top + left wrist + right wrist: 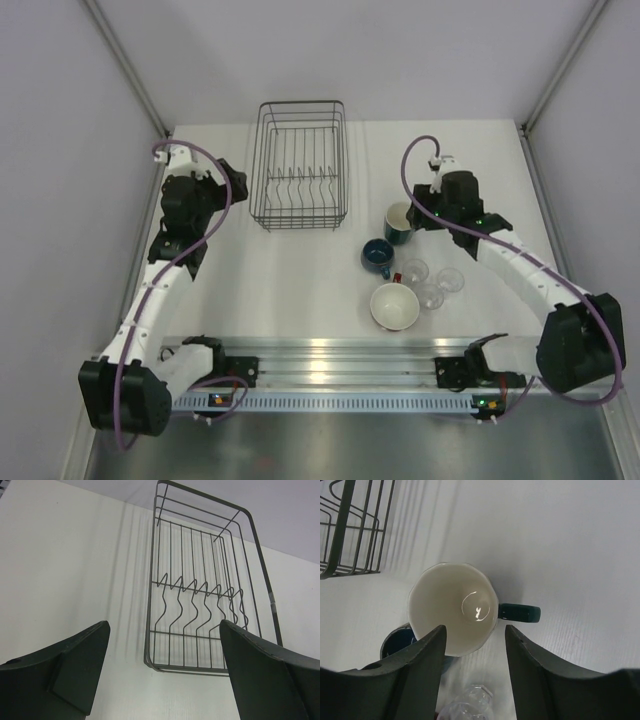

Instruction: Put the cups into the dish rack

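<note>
The dish rack, a dark wire basket with a row of prongs, stands at the back middle. The teal mug is upright to its right, handle pointing right. My right gripper hovers open over the mug's near rim, one finger over the white inside and the other outside by the handle. Nearby sit a dark-blue cup, a big white-inside cup and three clear glasses. My left gripper is open and holds nothing, left of the rack.
Grey walls close in the table on the left, back and right. A metal rail with both arm bases runs along the near edge. The cups cluster tightly together right of the table's middle.
</note>
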You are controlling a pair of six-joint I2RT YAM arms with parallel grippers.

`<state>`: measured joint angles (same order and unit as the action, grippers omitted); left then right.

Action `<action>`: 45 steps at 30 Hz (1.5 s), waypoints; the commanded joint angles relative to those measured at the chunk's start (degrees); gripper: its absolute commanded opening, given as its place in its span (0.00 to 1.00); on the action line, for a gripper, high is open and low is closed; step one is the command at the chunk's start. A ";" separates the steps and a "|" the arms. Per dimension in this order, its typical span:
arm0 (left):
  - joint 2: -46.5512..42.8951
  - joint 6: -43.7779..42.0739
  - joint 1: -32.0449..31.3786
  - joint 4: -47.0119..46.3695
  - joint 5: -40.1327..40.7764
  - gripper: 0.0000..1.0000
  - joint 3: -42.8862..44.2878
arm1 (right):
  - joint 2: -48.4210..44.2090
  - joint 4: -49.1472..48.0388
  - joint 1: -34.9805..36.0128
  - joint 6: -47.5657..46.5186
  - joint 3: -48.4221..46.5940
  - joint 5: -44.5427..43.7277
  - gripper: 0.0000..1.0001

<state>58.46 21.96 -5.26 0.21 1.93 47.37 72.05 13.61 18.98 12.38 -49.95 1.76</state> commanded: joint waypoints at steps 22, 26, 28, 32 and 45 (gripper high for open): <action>-0.27 -2.79 -0.10 -2.32 -0.88 0.97 -0.62 | 8.63 6.17 4.04 7.22 -6.73 -8.70 0.42; -0.27 -3.15 -0.10 -2.32 -0.79 0.97 -0.62 | 10.12 6.26 4.31 7.31 -7.44 -9.23 0.41; -0.10 -3.32 -0.10 -2.32 -0.70 0.97 -0.62 | 11.18 6.26 4.40 7.31 -7.88 -9.14 0.40; -0.10 -3.32 -0.02 -2.32 -0.70 0.97 -0.88 | 13.11 6.43 4.40 7.31 -8.67 -9.23 0.31; -0.19 -3.50 -0.10 -2.32 -0.97 0.98 -0.62 | 15.31 6.35 4.57 7.22 -8.85 -11.95 0.00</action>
<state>58.65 19.33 -5.26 0.16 1.48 46.68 86.76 19.73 22.65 19.59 -57.47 -7.94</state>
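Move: The green cup's middle is about 3 cm ahead of the right hand, 4 cm to its left and some 9 cm below. From that cup, the blue cup sits 5 cm to the left and 7 cm back, a clear glass 4 cm to the right and 10 cm back, and the dish rack's middle 22 cm to the left and 11 cm farther out. From the left hand, the green cup lies roughly 33 cm to the right, 3 cm back and 20 cm lower. The right hand's half-open fingers come to straddle the green cup's rim beside its handle and pinch the wall, one finger inside and one outside. The hand gets there by sinking about 5 cm, easing 1 cm or so forward late on, with the wrist tipping some 10 degrees farther down and turning slightly clockwise; the fingers do most of their closing near the bottom. ##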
